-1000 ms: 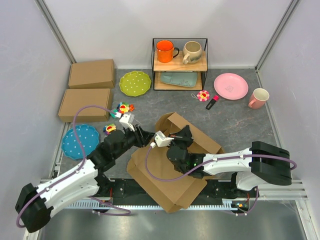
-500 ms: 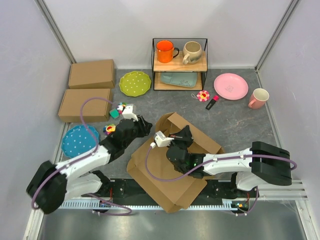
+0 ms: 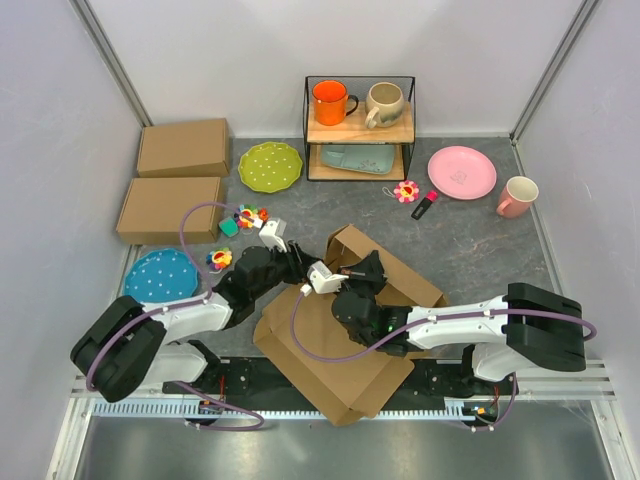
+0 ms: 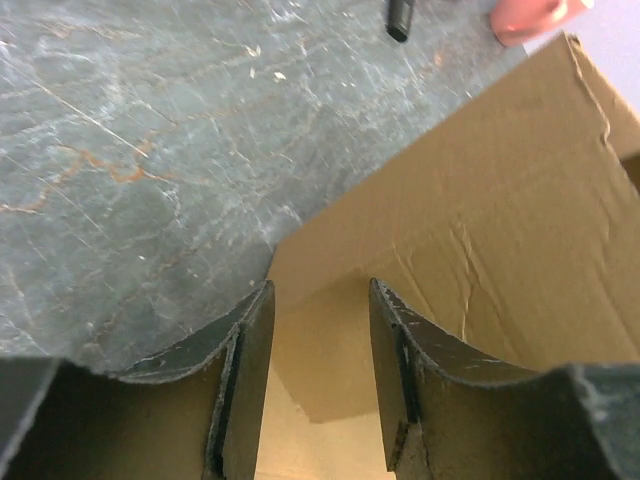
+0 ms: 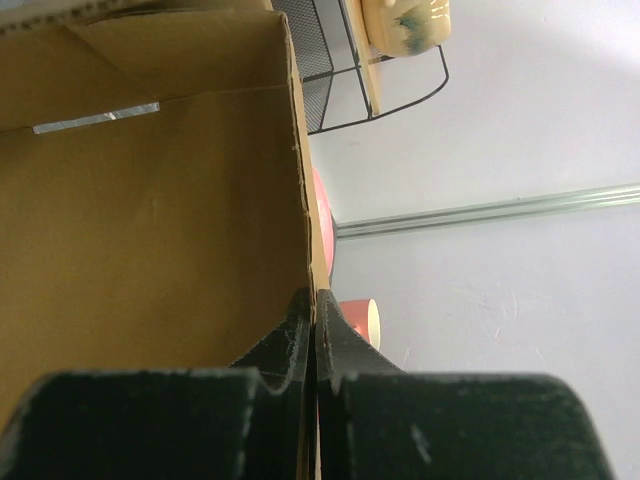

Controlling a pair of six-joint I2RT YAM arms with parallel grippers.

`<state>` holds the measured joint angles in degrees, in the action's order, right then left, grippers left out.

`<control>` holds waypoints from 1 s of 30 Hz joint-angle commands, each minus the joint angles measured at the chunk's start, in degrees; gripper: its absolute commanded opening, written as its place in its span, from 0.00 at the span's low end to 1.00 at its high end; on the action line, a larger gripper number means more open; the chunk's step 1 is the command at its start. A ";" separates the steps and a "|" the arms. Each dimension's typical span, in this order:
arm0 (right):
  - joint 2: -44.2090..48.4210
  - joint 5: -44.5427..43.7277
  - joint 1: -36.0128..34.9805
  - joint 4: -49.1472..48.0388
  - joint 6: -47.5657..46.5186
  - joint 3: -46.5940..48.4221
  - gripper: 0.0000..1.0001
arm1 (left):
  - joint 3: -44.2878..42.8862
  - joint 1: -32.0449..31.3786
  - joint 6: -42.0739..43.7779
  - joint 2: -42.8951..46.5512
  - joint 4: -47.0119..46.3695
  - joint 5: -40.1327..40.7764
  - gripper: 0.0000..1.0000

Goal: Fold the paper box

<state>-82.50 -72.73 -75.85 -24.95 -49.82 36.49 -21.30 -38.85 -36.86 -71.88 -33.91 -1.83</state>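
Observation:
The paper box, a brown cardboard sheet with one end folded up into walls, lies at the middle near edge of the table. My right gripper is shut on the top edge of a raised wall; in the right wrist view its jaws pinch that cardboard edge. My left gripper is open just left of the raised end. In the left wrist view its jaws stand apart over the cardboard, holding nothing.
Two ready-made boxes sit back left, with a green plate and a blue plate. A wire rack with mugs stands at the back. A pink plate and pink mug are right. Flower toys lie near my left gripper.
My left arm has swung, its gripper coming down toward the raised end of the box. The right gripper and the box have stayed put.

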 commanded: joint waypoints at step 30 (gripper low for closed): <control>-2.84 7.25 -0.43 12.47 9.30 4.38 0.00 | 5.57 0.18 7.68 -23.04 -60.47 -10.04 0.73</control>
<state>-83.35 -73.32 -75.83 -14.24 -45.04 40.56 -13.78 -38.79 -32.95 -91.59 -74.50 -10.70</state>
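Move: The box's end flap stands right at the left fingertips, its middle about 4 cm to the left hand's right and 2 cm ahead, roughly level. The long wall it hinges on runs on from there, its middle some 17 cm to the right of the left hand and level with it fore and aft. A flower rattle lies about 23 cm to its left, 2 cm ahead. The right hand already pinches the wall's top edge; the flap is about 8 cm to the right hand's left, 1 cm ahead and 4 cm lower. With a fingertip against the outer face of the end flap, the left hand works it inward along the long wall: it first eases back and up by about 1.5 cm, then goes right and down by some 2 cm. Its fingers spread from half to nearly three-quarters open, and the wrist tips up about 10 degrees, turning slightly clockwise. The right hand stays put, keeping its pinch on the wall's edge. ##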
